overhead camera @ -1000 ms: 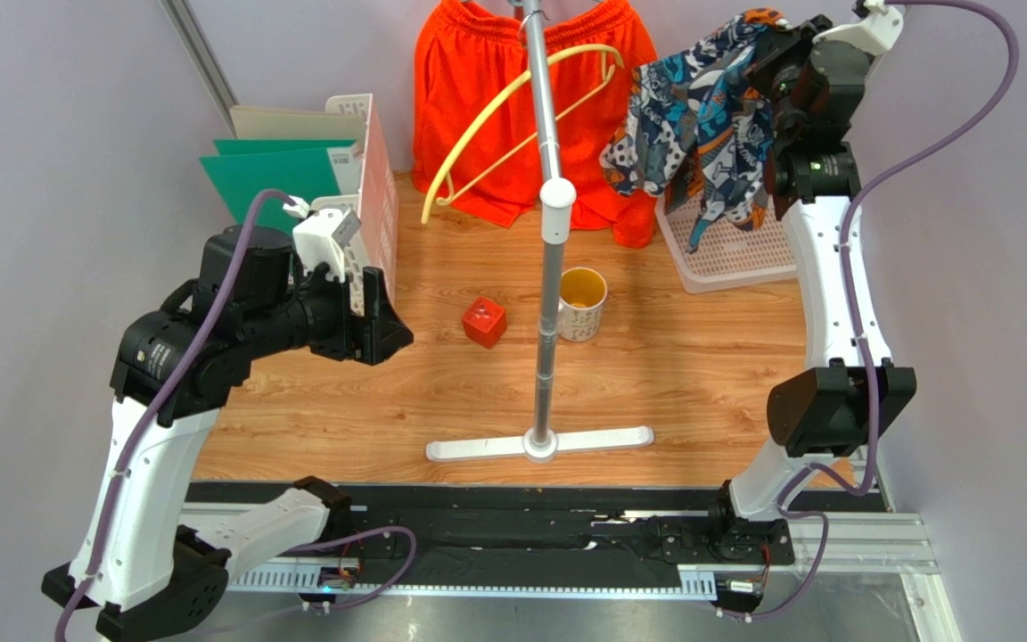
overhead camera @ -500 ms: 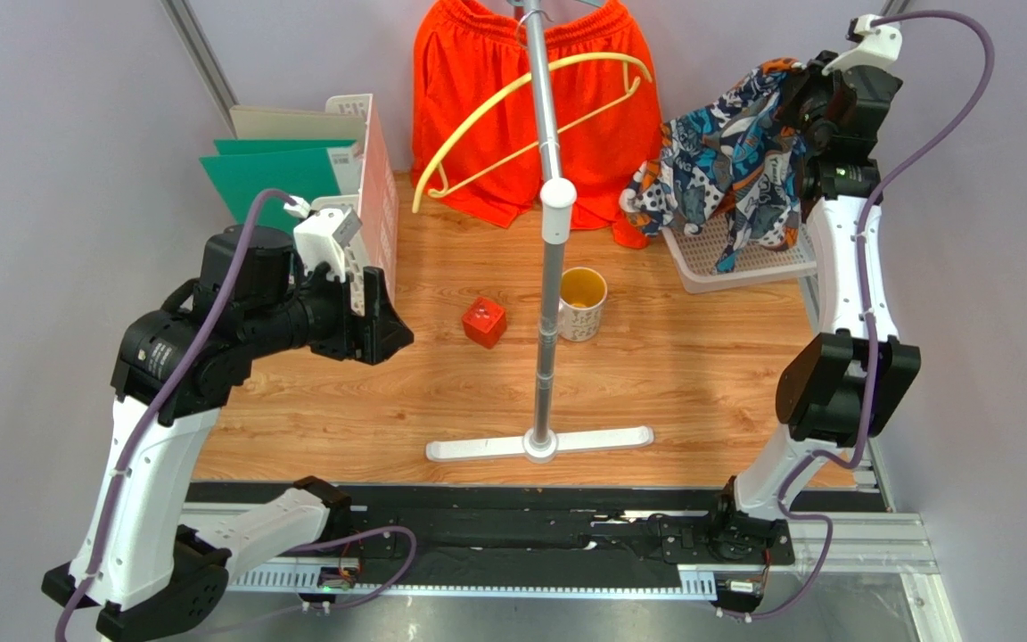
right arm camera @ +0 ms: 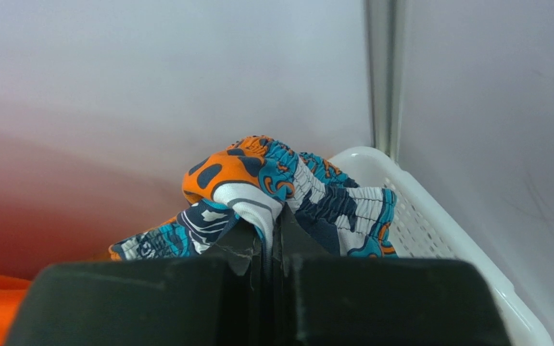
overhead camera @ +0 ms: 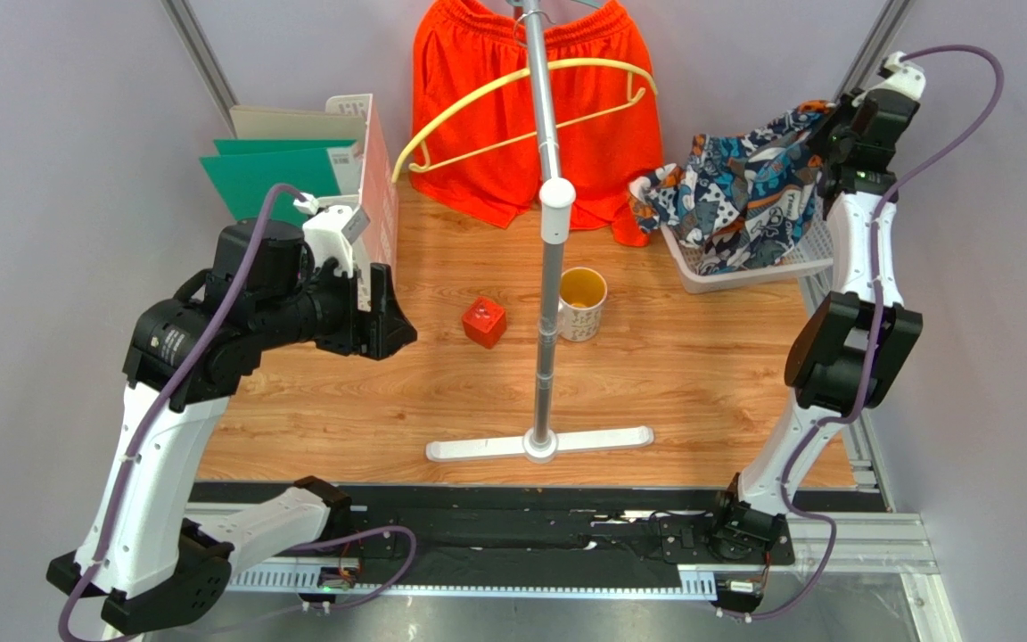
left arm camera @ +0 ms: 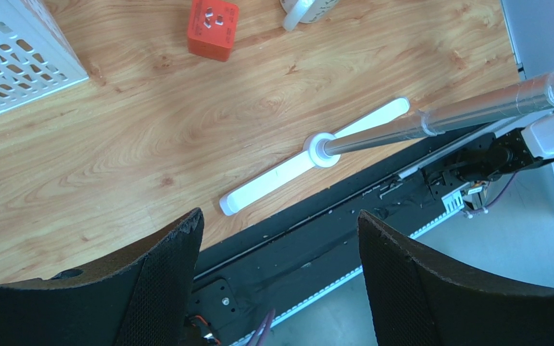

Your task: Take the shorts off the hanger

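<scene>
The printed shorts [overhead camera: 744, 187] in blue, white, black and orange lie draped over the white basket [overhead camera: 747, 277] at the back right. My right gripper [overhead camera: 838, 134] is shut on their waistband, and the wrist view shows the cloth [right arm camera: 258, 176] pinched at my right gripper [right arm camera: 273, 225]. The plain orange shorts [overhead camera: 479, 94] hang at the top of the stand pole [overhead camera: 553, 268]. A bare yellow hanger [overhead camera: 519, 91] dangles in front of them. My left gripper [overhead camera: 392, 328] hovers open over the left of the table, and nothing lies between its fingers [left arm camera: 164, 274].
A red cube [overhead camera: 484, 323] and a yellow-lined cup [overhead camera: 582, 302] sit by the pole. The stand's white base bar [overhead camera: 539, 443] crosses the front. A white crate [overhead camera: 374, 174] with green folders stands at the back left. Grey walls close in on both sides.
My right gripper has carried the printed shorts right and down, away from the yellow hanger and onto the basket. The hanger has turned about its hook. My left arm shifted slightly.
</scene>
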`<action>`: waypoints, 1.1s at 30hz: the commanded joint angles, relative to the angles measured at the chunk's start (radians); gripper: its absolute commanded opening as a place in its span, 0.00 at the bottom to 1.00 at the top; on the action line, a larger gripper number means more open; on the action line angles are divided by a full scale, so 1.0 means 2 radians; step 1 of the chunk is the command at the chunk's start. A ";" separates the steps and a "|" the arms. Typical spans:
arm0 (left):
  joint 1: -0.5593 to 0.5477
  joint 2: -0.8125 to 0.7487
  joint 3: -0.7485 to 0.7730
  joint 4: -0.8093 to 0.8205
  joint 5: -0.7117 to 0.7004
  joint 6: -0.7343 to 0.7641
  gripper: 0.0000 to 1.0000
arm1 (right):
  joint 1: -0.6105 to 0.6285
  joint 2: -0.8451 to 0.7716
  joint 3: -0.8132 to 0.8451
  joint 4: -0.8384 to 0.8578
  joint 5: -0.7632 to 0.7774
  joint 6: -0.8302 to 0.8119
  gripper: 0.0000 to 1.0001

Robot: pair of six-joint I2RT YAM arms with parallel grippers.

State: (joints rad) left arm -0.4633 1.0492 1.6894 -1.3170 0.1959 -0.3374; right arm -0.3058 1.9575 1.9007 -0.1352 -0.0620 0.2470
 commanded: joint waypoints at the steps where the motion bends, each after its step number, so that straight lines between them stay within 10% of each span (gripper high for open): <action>1: -0.001 0.005 0.016 0.004 -0.010 0.010 0.82 | -0.031 -0.005 0.034 0.008 -0.001 0.041 0.00; 15: -0.001 0.016 0.014 0.004 -0.008 0.001 0.82 | -0.031 -0.025 -0.002 -0.030 0.096 -0.003 0.00; 23: -0.001 0.024 0.011 0.016 0.006 -0.009 0.80 | 0.022 0.014 0.014 -0.036 -0.020 0.000 0.00; 33: -0.001 -0.002 0.014 0.005 -0.017 -0.025 0.80 | 0.085 0.014 -0.095 -0.002 0.012 0.047 0.00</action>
State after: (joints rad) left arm -0.4633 1.0809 1.6974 -1.3117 0.1837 -0.3645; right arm -0.1200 1.9800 1.7802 -0.1833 -0.0811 0.2672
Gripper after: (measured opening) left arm 0.804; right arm 0.007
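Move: The white basket the patterned shorts are being taken to has its middle about 10 cm left of the right hand, some 6 cm nearer the base and roughly 27 cm below. The orange shorts hang about 43 cm to that hand's left, level with it fore and aft, about 5 cm lower. The mug stands on the table some 39 cm left and 21 cm back. From the left hand, the basket is about 35 cm ahead, 55 cm right and 31 cm down. First rightward by about 5 cm, easing slightly back and down, the right hand draws the patterned shorts along with the waistband still pinched in its shut fingers. It then reverses and swings left some 16 cm, quickening and sinking over the basket, while the hand turns about 20 degrees counter-clockwise and its fingertips tip down. ##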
